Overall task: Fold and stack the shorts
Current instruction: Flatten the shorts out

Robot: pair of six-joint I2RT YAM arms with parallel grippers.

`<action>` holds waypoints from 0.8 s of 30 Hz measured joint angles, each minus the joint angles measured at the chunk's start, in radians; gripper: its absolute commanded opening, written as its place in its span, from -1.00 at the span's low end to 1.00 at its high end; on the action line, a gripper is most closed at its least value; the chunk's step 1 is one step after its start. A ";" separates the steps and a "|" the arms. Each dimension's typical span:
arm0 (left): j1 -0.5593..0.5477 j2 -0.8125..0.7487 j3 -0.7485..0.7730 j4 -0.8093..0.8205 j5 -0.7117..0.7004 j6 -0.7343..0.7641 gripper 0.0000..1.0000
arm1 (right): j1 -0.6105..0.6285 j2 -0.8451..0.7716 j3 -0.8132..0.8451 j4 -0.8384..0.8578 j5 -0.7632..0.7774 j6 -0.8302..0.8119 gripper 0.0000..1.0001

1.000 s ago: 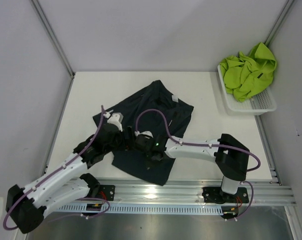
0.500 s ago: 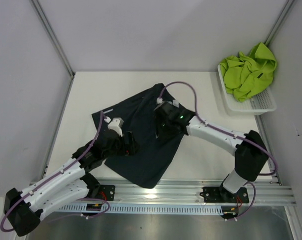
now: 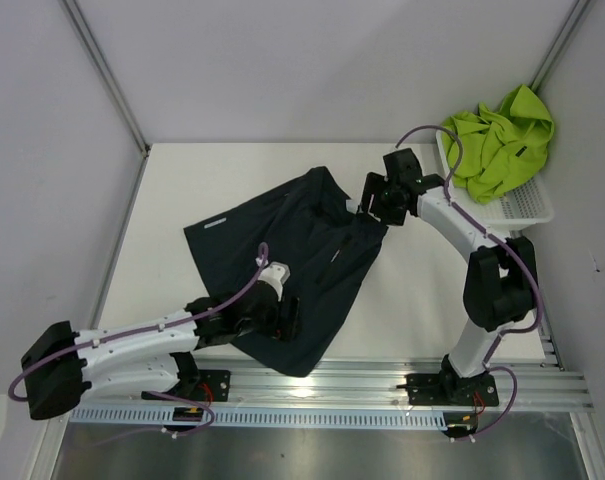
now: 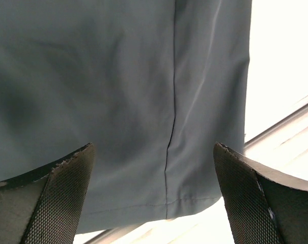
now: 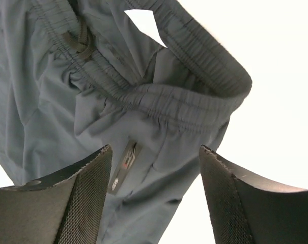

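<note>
The dark navy shorts (image 3: 282, 250) lie spread flat in the middle of the table, waistband toward the far right. My left gripper (image 3: 294, 318) hovers open over their near hem; in the left wrist view the seam and hem (image 4: 169, 152) lie between my open left gripper (image 4: 152, 147). My right gripper (image 3: 364, 205) stands open just above the waistband corner; the right wrist view shows the gathered waistband (image 5: 194, 101) and drawstring (image 5: 80, 40) beyond the open right gripper (image 5: 155, 148), nothing held. The lime green shorts (image 3: 497, 140) sit bunched in the basket.
A white mesh basket (image 3: 522, 212) stands at the far right corner of the table. The metal rail (image 3: 382, 385) runs along the near edge, just beyond the shorts' hem. Grey walls close in the left, back and right sides.
My right gripper swept from the near middle of the dark shorts to the far right, opened and let the fabric go. The left gripper shifted right toward the near hem.
</note>
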 measured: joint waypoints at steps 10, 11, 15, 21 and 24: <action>-0.073 0.133 0.018 -0.023 -0.050 -0.018 0.98 | 0.031 0.135 0.047 0.007 -0.064 -0.003 0.40; -0.078 0.144 0.021 -0.023 -0.053 -0.018 0.98 | 0.037 0.147 0.051 0.008 -0.068 -0.002 0.40; -0.092 0.183 0.028 -0.026 -0.053 -0.023 0.98 | 0.053 0.206 0.078 0.013 -0.077 0.003 0.24; -0.109 0.241 0.037 -0.018 -0.055 -0.024 0.98 | 0.053 0.284 0.095 0.032 -0.082 0.013 -0.75; -0.114 0.250 0.039 0.000 -0.052 -0.025 0.96 | 0.046 0.296 0.095 0.038 -0.090 0.027 -1.00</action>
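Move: Below the right hand, the near band of the shorts' waistband lies about 10 cm down, 4 cm left and 1 cm ahead; the white label is some 5 cm farther out than that spot and 1 cm farther left. The waistband's right corner is around 2 cm ahead and 2 cm right of this hand, the pocket slit roughly 5 cm back and 6 cm left. From the left hand, the leg hem is about 5 cm back, 1 cm left and 6 cm below. Sinking nearly 9 cm while sliding about 4 cm left, the right hand comes down onto the near waistband, tips its fingers some 10 degrees more downward and shuts them late in the descent, pinching the gathered band. The left hand, fingers still wide open, lowers towards the leg near its hem and draws back slightly, rolling its left side up a little; its contact with the cloth can't be made out. ##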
